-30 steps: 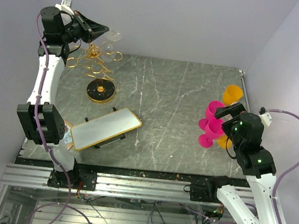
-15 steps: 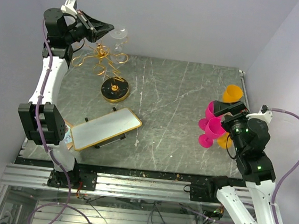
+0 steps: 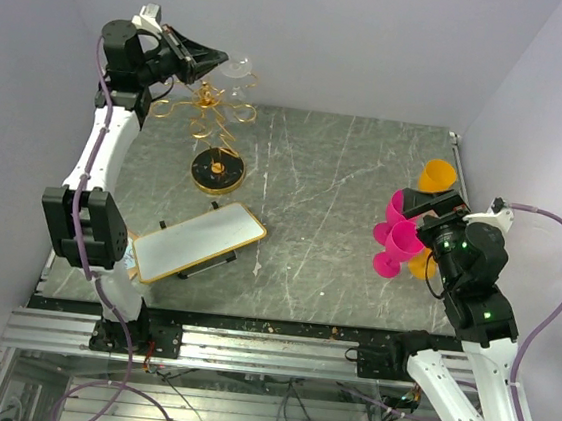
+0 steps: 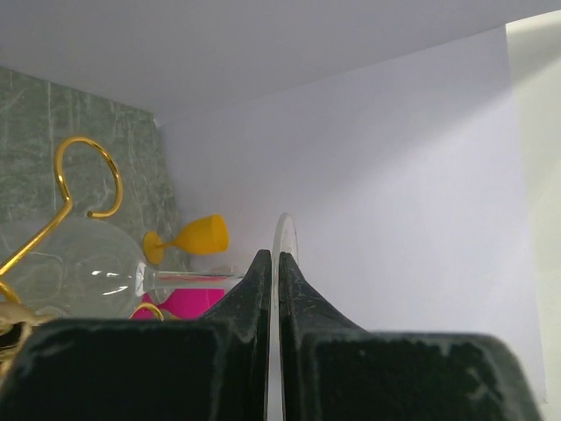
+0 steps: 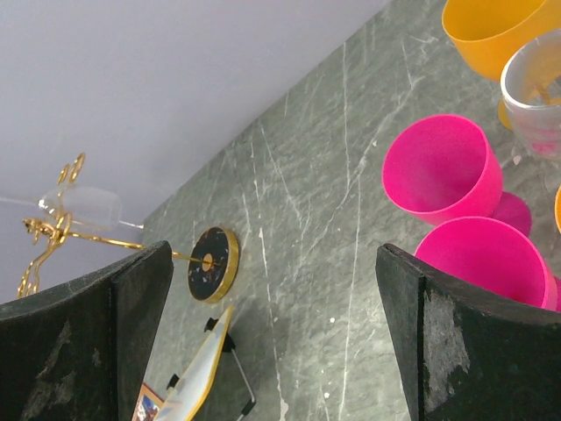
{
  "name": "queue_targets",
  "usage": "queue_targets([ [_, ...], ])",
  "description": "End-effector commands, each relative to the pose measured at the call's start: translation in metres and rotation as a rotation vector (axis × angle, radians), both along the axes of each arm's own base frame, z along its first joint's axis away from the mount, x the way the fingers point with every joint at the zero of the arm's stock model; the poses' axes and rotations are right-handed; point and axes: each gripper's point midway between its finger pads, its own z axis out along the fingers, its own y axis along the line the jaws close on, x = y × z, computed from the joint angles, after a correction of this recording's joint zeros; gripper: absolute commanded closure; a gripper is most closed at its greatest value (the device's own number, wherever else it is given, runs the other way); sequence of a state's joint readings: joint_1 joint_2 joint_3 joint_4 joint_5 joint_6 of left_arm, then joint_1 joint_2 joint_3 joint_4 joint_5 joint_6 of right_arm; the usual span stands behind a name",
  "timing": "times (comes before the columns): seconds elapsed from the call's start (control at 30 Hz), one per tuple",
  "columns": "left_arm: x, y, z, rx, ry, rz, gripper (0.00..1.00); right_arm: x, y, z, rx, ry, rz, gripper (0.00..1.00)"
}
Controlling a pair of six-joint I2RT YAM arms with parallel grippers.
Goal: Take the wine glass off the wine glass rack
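Observation:
The clear wine glass (image 3: 237, 69) lies sideways in the gold wire rack (image 3: 211, 113), at the top of the rack near the back wall. The rack's round black base (image 3: 217, 172) is on the table. My left gripper (image 3: 221, 60) is shut on the glass's thin foot disc (image 4: 285, 235). The glass's bowl (image 4: 79, 267) sits beside a gold loop (image 4: 88, 175). My right gripper (image 3: 430, 204) is open and empty, above the pink cups at the right. Its wrist view shows the rack base (image 5: 210, 263) and the glass (image 5: 88, 206) far off.
A white gold-edged board (image 3: 197, 242) lies propped in front of the rack. Pink cups (image 3: 397, 235) and orange cups (image 3: 438, 175) stand at the right edge. They also show in the right wrist view: pink cups (image 5: 438, 171), an orange cup (image 5: 491, 31) and a clear cup (image 5: 535, 88).
My left gripper has moved right along the back wall with the glass foot in it. The rack has come with it, its base shifting right. The right arm barely moved.

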State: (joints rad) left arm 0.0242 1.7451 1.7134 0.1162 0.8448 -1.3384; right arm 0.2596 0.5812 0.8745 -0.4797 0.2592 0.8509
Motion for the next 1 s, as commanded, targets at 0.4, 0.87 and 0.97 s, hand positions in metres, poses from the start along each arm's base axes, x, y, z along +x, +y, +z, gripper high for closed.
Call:
queue_targets([
  [0.4, 0.015, -0.053, -0.019, 0.144, -0.044, 0.001, 0.93, -0.004, -0.008, 0.000, -0.023, -0.007, -0.034, 0.00],
  [0.87, -0.027, -0.104, 0.011, 0.090, -0.105, -0.043, 0.93, -0.003, 0.008, 0.014, -0.104, -0.078, 0.088, 0.00],
  [0.97, -0.051, -0.120, 0.022, 0.093, -0.134, -0.067, 0.93, -0.002, 0.027, 0.023, -0.110, -0.104, 0.192, 0.00],
])
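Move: The left hand, high up, already pinches the clear wine glass by its foot; its middle lies about 8 cm below, 3 cm right and 2 cm ahead. The rack's hub is some 4 cm back, 4 cm left and 8 cm below; the whiteboard roughly 23 cm back and 7 cm left, near table level. The pink glasses stand around 43 cm right, 17 cm back. From the right hand the clear wine glass is about 42 cm left, 22 cm ahead and slightly higher. Rightwards, about 10 cm in all, the left hand carries the clear wine glass away from the rack's hub, its first stretch also sinking some 4 cm and easing slightly forward, then going on nearly level and drawing back a little at the end. The shut fingers keep their pinch on the foot while the wrist rolls under 10 degrees, right side dipping. ##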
